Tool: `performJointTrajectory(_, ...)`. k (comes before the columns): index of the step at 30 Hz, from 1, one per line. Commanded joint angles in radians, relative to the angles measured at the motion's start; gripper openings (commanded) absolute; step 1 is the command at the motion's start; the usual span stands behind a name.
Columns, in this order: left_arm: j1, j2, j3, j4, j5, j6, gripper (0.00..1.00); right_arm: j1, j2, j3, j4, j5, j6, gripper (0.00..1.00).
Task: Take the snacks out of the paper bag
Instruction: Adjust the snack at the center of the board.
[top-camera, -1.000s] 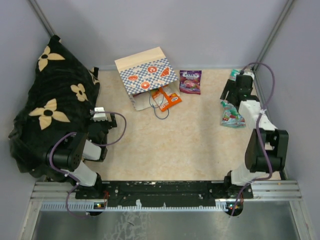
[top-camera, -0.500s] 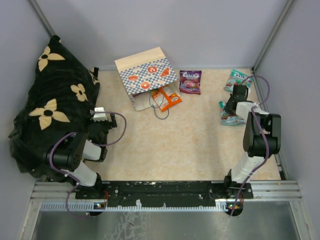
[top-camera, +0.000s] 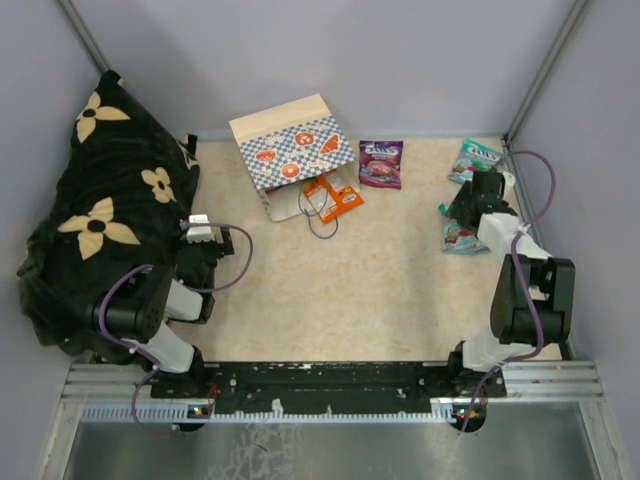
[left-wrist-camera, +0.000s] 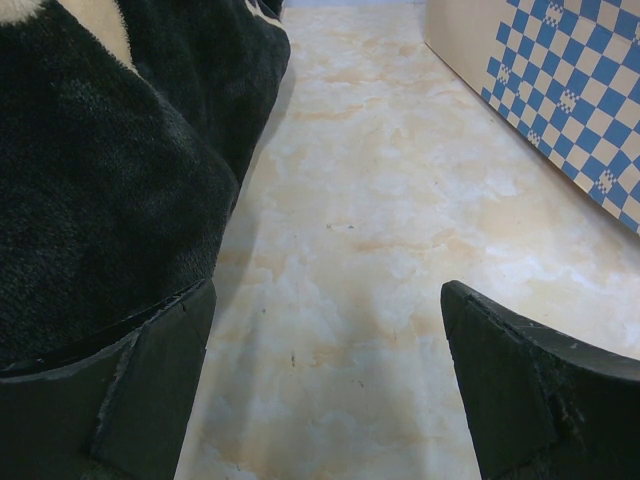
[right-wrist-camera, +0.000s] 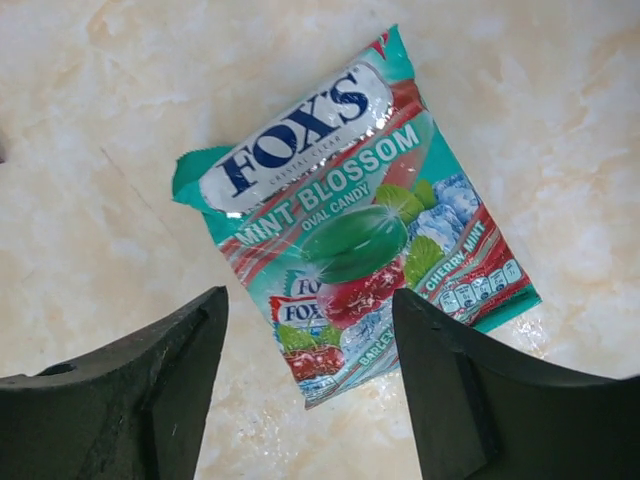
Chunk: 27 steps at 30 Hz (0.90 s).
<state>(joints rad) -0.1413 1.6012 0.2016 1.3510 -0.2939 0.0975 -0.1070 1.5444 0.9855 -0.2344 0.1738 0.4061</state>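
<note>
The checkered paper bag lies on its side at the back of the table, and its edge shows in the left wrist view. An orange snack sticks out of the bag's mouth. A purple snack lies just right of the bag. Two teal snacks lie at the right, one at the back and one nearer. My right gripper hovers open between them. A teal pouch lies flat on the table just ahead of its fingers, untouched. My left gripper rests open and empty.
A black cloth with cream flowers is heaped along the left side and presses against my left gripper's finger. Grey walls close in the back and both sides, with the right wall near the right arm.
My right gripper has drawn back from the back right corner, uncovering a teal pouch that now lies there on its own. The left arm has not moved.
</note>
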Motion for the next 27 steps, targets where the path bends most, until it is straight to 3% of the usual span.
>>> performJointTrajectory(1,0.006,0.006,0.009,0.024,0.012,-0.011,1.00,0.000,0.007,-0.047,-0.015,0.077,0.027,0.65)
performJointTrajectory(16,0.006,0.006,0.009,0.023,0.012,-0.011,1.00,-0.042,0.210,0.052,-0.052,0.155,0.032,0.63)
performJointTrajectory(24,0.006,0.007,0.009,0.023,0.012,-0.010,1.00,-0.071,0.187,0.100,-0.081,0.092,0.018,0.64)
performJointTrajectory(27,0.006,0.006,0.009,0.023,0.012,-0.010,1.00,-0.007,0.096,0.133,-0.110,0.133,0.042,0.69)
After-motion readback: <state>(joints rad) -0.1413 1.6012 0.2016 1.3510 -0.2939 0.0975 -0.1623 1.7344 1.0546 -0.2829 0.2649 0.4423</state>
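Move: The near green snack lies almost under the open right hand, about 1 cm ahead, 2 cm to its right and 7 cm below. The far green snack is some 19 cm ahead and 5 cm right of that hand, the purple snack about 19 cm ahead and 19 cm left, both 7 cm lower. From the idle left hand, the near green snack is roughly 60 cm right, 2 cm ahead and 7 cm below. Right hand sinks about 5 cm onto the near green snack, fingers open, then drags it right and forward. ##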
